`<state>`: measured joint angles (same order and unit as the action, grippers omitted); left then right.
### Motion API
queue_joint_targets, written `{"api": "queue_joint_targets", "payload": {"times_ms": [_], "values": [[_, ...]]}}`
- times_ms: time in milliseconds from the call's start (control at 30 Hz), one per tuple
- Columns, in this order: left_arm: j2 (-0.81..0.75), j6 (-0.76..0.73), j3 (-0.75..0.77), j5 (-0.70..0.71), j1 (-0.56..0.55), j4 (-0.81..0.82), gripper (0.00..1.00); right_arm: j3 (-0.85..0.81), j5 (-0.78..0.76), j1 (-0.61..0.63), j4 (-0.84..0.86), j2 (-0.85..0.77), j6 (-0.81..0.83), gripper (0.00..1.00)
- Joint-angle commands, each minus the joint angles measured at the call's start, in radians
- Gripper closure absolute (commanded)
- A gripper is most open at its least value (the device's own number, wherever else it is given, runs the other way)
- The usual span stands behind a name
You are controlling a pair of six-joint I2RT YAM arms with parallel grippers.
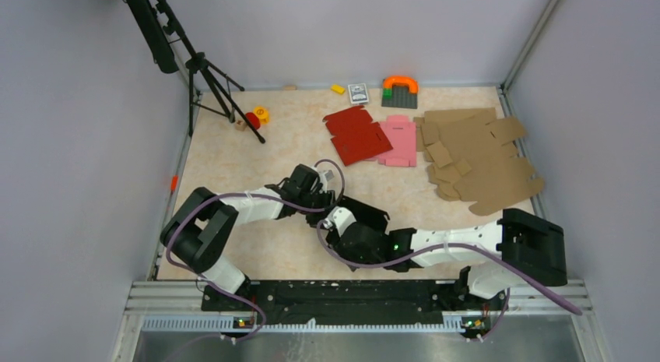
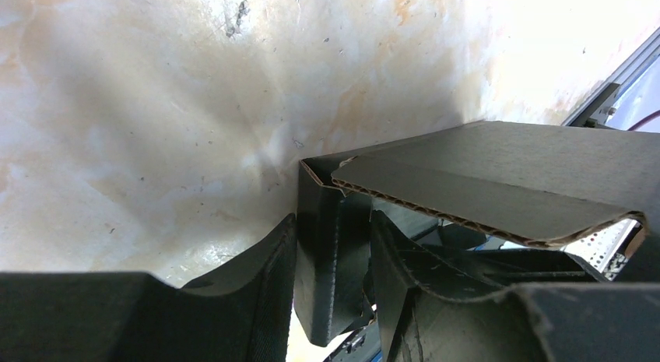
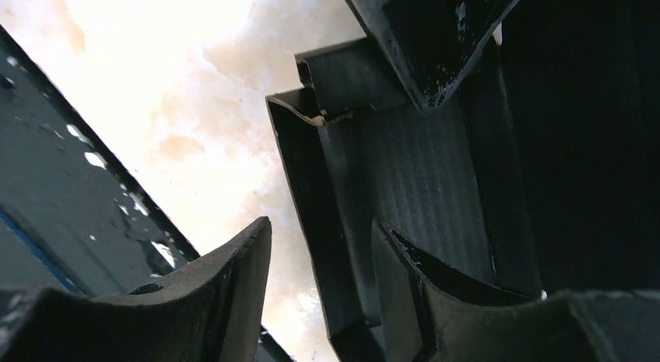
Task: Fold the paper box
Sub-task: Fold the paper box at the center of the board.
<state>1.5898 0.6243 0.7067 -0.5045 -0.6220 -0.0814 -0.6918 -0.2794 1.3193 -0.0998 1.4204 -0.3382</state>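
Observation:
The black paper box [image 1: 372, 214] is partly folded and sits between both arms at the middle front. My left gripper [image 1: 319, 192] comes from the left. In its wrist view the left gripper [image 2: 333, 222] is part open around a doubled black side wall of the paper box [image 2: 506, 175], with a flap spreading above to the right. My right gripper [image 1: 336, 218] meets the box from the right. In the right wrist view the right gripper [image 3: 322, 222] is open around another wall of the paper box [image 3: 405, 167]. That wall stands between the fingers, with a gap to each.
A red blank [image 1: 356, 134] and a pink blank [image 1: 398, 140] lie at the back middle, and a pile of brown cardboard blanks [image 1: 475, 156] at the back right. A tripod [image 1: 206, 74] stands at the back left, with small toys [image 1: 255, 117] by it. An orange-and-green block [image 1: 400, 89] is by the rear wall.

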Motion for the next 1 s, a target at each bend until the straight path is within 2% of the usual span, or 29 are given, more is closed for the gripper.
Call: {"api": "queue_joint_targets", "payload": {"times_ms": [0, 333, 533, 667, 967], "values": [[0.017, -0.024, 0.029, 0.006, -0.003, 0.000, 0.59, 0.010, 0.014, 0.005, 0.002, 0.013, 0.084, 0.51], [0.013, -0.031, 0.027, 0.006, -0.003, -0.007, 0.60, 0.041, 0.118, -0.055, 0.075, 0.042, 0.083, 0.62], [0.012, -0.032, 0.027, 0.008, -0.003, -0.010, 0.60, 0.042, 0.155, -0.077, 0.077, 0.061, 0.100, 0.63], [0.013, -0.034, 0.027, 0.009, -0.003, -0.012, 0.60, 0.055, 0.200, -0.107, 0.093, 0.056, 0.096, 0.72], [0.018, -0.035, 0.031, 0.006, -0.003, -0.012, 0.60, 0.085, 0.275, -0.148, 0.133, 0.041, 0.082, 0.81]]}}
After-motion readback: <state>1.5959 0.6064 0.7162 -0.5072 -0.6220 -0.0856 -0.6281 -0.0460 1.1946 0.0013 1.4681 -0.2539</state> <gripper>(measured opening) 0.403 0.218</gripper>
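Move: The black box's near side wall runs under the right hand, its middle about 3 cm below and 1 cm back. From that hand, the small end flap stands some 6 cm ahead, 4 cm left and 3 cm lower, while the raised lid panel is roughly 8 cm ahead, 6 cm right and 2 cm lower. The left hand already grips the tray's left end; from it the near wall's middle lies about 9 cm straight back and 1 cm lower. The right hand sinks almost straight down, about 3 cm with a slight shift to its right, so that its open fingers come to straddle the box's near side wall, one outside and one inside the tray, and tips only some 5–10 degrees on the way. As it goes down its fingers close from half open to about a fifth, drawing together onto that wall, while the left hand stays put and keeps its pinch on the tray's left end. ##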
